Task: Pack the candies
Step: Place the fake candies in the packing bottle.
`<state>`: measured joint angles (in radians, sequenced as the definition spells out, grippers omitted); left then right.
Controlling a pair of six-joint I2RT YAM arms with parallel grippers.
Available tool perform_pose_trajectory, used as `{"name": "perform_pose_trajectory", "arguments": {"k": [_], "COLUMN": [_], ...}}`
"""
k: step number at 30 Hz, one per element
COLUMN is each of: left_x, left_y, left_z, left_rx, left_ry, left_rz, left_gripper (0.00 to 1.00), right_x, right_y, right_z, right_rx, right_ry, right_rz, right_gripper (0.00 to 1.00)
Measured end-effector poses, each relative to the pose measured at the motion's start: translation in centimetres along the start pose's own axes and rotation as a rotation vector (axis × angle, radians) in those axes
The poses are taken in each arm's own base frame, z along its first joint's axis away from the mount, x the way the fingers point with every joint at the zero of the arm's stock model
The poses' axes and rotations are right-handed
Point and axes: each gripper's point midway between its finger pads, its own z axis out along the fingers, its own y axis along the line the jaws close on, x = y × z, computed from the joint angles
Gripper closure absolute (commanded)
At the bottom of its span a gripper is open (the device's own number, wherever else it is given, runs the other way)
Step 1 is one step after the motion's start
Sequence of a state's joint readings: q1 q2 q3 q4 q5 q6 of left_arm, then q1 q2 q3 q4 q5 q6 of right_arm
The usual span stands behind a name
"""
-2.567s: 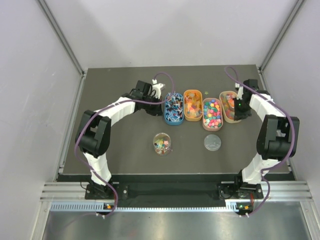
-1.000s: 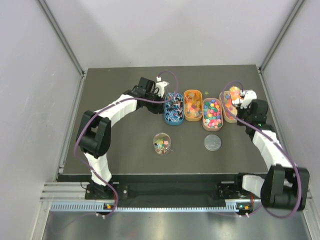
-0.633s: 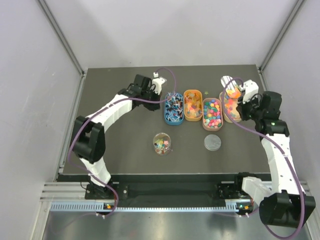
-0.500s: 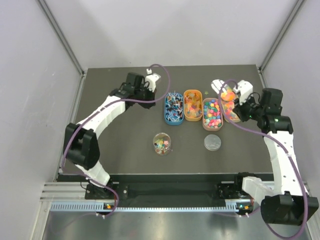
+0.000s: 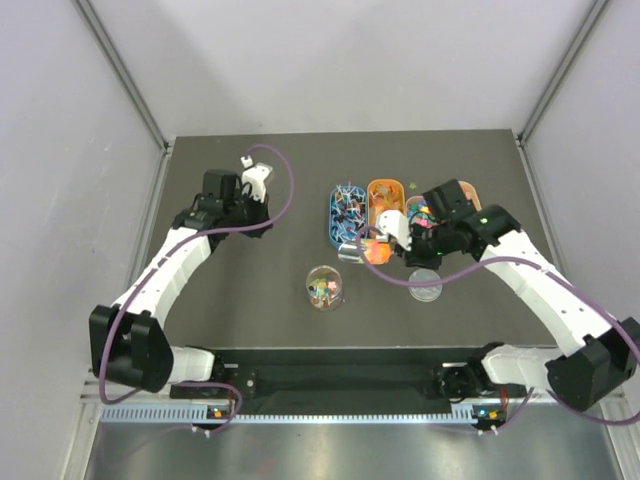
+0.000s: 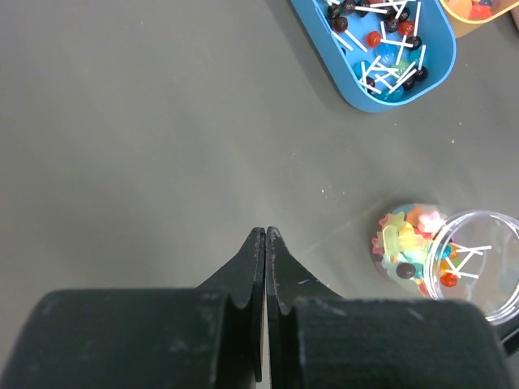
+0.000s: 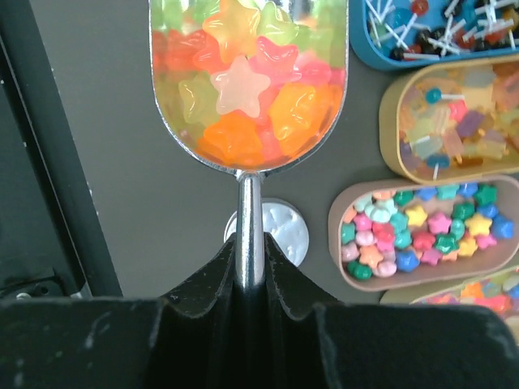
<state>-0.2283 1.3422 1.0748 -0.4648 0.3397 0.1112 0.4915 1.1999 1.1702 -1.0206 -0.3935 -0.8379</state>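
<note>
My right gripper [image 5: 398, 243] [image 7: 250, 243] is shut on the thin handle of a metal scoop [image 7: 247, 81] [image 5: 370, 250]. The scoop is heaped with star-shaped gummy candies [image 7: 243, 85] in orange, pink, yellow and green. It hangs over the table between the trays and the clear round jar [image 5: 325, 288] [image 6: 454, 259], up and to the right of the jar. The jar holds a few candies and lollipops. My left gripper [image 5: 243, 222] [image 6: 265, 231] is shut and empty, over bare table left of the blue tray [image 5: 343, 215] [image 6: 389, 49].
The blue tray holds lollipops. Beside it stand an orange tray [image 5: 384, 203] [image 7: 454, 121] of gummies and a tan tray [image 7: 422, 231] of small star sweets, partly under my right arm from above. The jar's silver lid [image 5: 425, 285] [image 7: 284, 231] lies flat below the scoop handle.
My right arm has swung from the far-right tray to the middle of the table with the loaded scoop. My left arm has drawn back to the left, away from the blue tray.
</note>
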Motion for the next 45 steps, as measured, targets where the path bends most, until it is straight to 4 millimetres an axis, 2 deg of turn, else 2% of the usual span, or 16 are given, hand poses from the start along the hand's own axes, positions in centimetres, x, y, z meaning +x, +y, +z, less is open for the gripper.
{"name": "perform_pose_trajectory", "arguments": {"k": [5,10,15,25,35,40,45], "left_x": [0.2,0.3,0.8,1.6,0.7,-0.1,-4.3], "left_y": [0.4,1.0,1.1,0.6,0.2,-2.2,-6.9], "left_z": [-1.4,-2.2,-2.9,-3.4,-3.2,-2.7,-2.7], "left_rx": [-0.019,-0.039,-0.051,-0.045,-0.016,0.132,0.354], "left_ry": [-0.029,-0.049,-0.061,-0.076,-0.116,-0.118,-0.147], "left_rz": [-0.025,-0.046,-0.066,-0.083,-0.083,-0.12,-0.125], "left_gripper": [1.0,1.0,1.0,1.0,1.0,1.0,1.0], "right_x": [-1.1,-0.6,-0.7,-1.6,-1.7,-2.1,-4.4], "right_y": [1.1,2.2,1.3,-0.3,-0.4,-0.7,-1.3], "right_z": [2.2,4.5,5.4,4.9,3.8,3.2,2.4], "right_rx": [-0.059,-0.123,-0.111,-0.043,-0.005,0.032,0.082], "right_ry": [0.067,0.175,0.239,0.351,0.428,0.418,0.347], "right_rz": [-0.098,-0.175,-0.206,-0.282,-0.337,-0.297,-0.246], "right_gripper": [1.0,1.0,1.0,1.0,1.0,1.0,1.0]}}
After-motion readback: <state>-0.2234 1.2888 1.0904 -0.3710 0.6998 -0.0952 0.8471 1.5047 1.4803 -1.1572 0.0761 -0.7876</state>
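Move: The right hand holds the scoop, heaped with star candies. The packing bottle stands about 17 cm to its left, 3 cm back and 11 cm below. The bottle's round lid is some 4 cm right of the hand and level with it. The blue tray lies roughly 12 cm left and 14 cm ahead, the pink tray 4 cm right and 11 cm ahead, both 15 cm down. From the empty left hand the bottle is some 14 cm right and 10 cm back. Leftward and down, about 4 cm each, the right hand brings the scoop to the packing bottle, tipping its left side down by nearly 30 degrees to pour, then lifts some 5 cm with the handle still gripped. The shut left hand eases back and left a little, then swings right and up, ending about 6 cm each from its start and turned some 20 degrees. ##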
